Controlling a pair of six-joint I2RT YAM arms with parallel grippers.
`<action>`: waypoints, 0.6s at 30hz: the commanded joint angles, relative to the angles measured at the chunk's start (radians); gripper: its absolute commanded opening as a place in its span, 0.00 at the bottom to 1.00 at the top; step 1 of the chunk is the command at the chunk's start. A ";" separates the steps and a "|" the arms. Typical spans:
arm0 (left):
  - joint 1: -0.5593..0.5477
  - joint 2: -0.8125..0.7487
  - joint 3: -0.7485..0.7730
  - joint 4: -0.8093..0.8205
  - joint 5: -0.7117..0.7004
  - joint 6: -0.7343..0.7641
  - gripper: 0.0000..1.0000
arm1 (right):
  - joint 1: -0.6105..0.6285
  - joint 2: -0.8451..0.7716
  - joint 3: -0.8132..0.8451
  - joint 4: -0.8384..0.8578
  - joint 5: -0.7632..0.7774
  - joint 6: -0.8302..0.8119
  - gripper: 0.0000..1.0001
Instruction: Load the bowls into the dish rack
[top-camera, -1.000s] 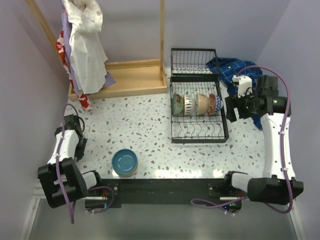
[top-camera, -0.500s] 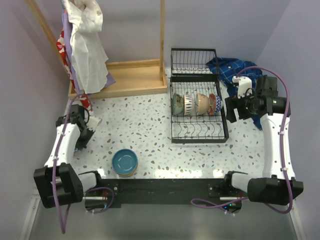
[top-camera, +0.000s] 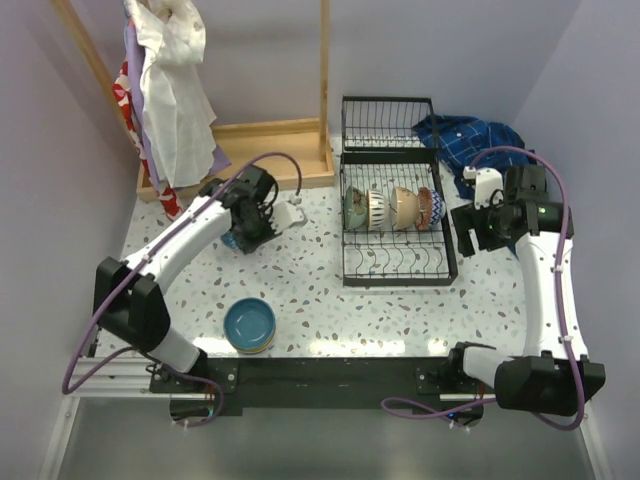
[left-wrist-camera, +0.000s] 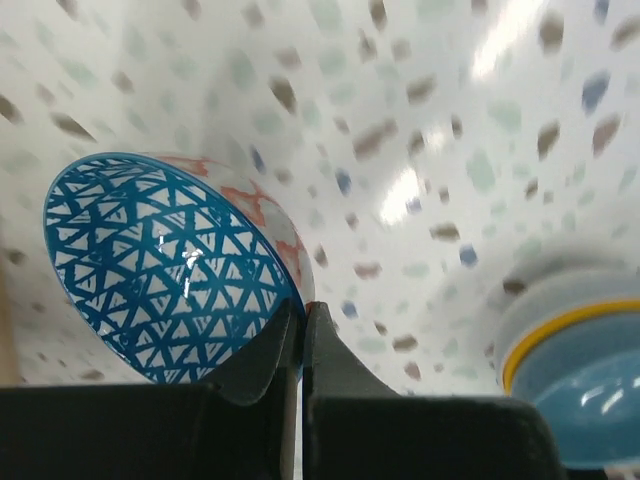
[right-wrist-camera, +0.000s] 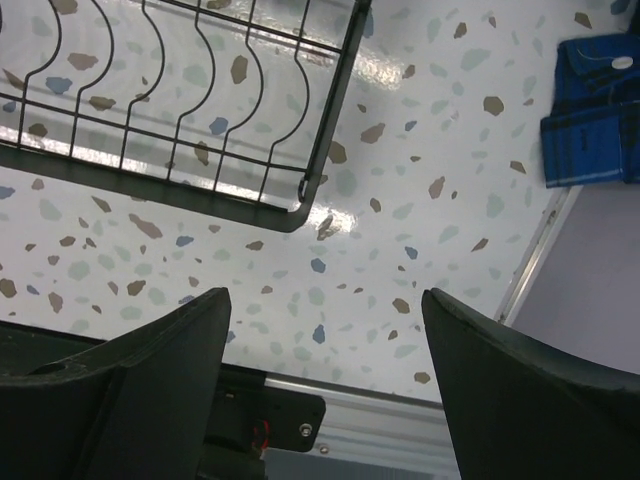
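Note:
My left gripper (top-camera: 247, 232) is shut on the rim of a red-orange patterned bowl (left-wrist-camera: 170, 270) with a blue triangle pattern inside. It holds the bowl tilted above the table, left of the dish rack (top-camera: 440, 262). The black wire rack holds several bowls (top-camera: 392, 209) on edge in its back row. A stack of bowls with a teal blue one on top (top-camera: 249, 324) sits near the front edge, and it also shows in the left wrist view (left-wrist-camera: 585, 375). My right gripper (top-camera: 470, 228) is open and empty just right of the rack; its wrist view shows the rack's corner (right-wrist-camera: 300, 190).
A wooden-framed clothes stand (top-camera: 262, 150) with hanging cloths (top-camera: 172, 90) stands at the back left. A blue checked cloth (top-camera: 470, 140) lies behind the right arm. The rack's hinged end panel (top-camera: 388, 122) lies open at the back.
My left arm has swung from the far left edge up and right toward the rack, with the patterned bowl now showing in its grip. My right gripper has shifted slightly toward the front.

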 joint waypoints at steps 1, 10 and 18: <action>-0.029 0.094 0.340 0.149 0.159 -0.032 0.00 | -0.006 0.008 0.065 0.001 0.116 0.043 0.81; -0.081 -0.092 -0.097 1.386 0.854 -0.642 0.00 | -0.086 -0.021 0.128 -0.010 0.226 0.161 0.83; -0.302 0.167 -0.153 2.232 0.756 -1.320 0.00 | -0.149 0.026 0.147 0.000 0.250 0.243 0.83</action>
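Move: The dish rack, where the held blue-patterned bowl is being taken, has its middle about 35 cm to the right of the left hand, 10 cm farther out and 10 cm lower. In it the green bowl stands some 23 cm right and 10 cm ahead, the striped bowl 6 cm beyond that to the right. The plain blue bowls lie about 18 cm behind the hand and 3 cm left. From the right hand, the rack's middle is roughly 14 cm left, 12 cm ahead and 18 cm below. The patterned bowl, still pinched by its rim in the shut left fingers, is swept fast to the right, nearly 30 cm, while climbing some 16 cm towards the rack; the path bulges forward about 8 cm, then comes back. The wrist rolls about 80 degrees, swinging the fingers from pointing down to pointing right. The open, empty right hand backs off to the right and slightly up, turning clockwise. ##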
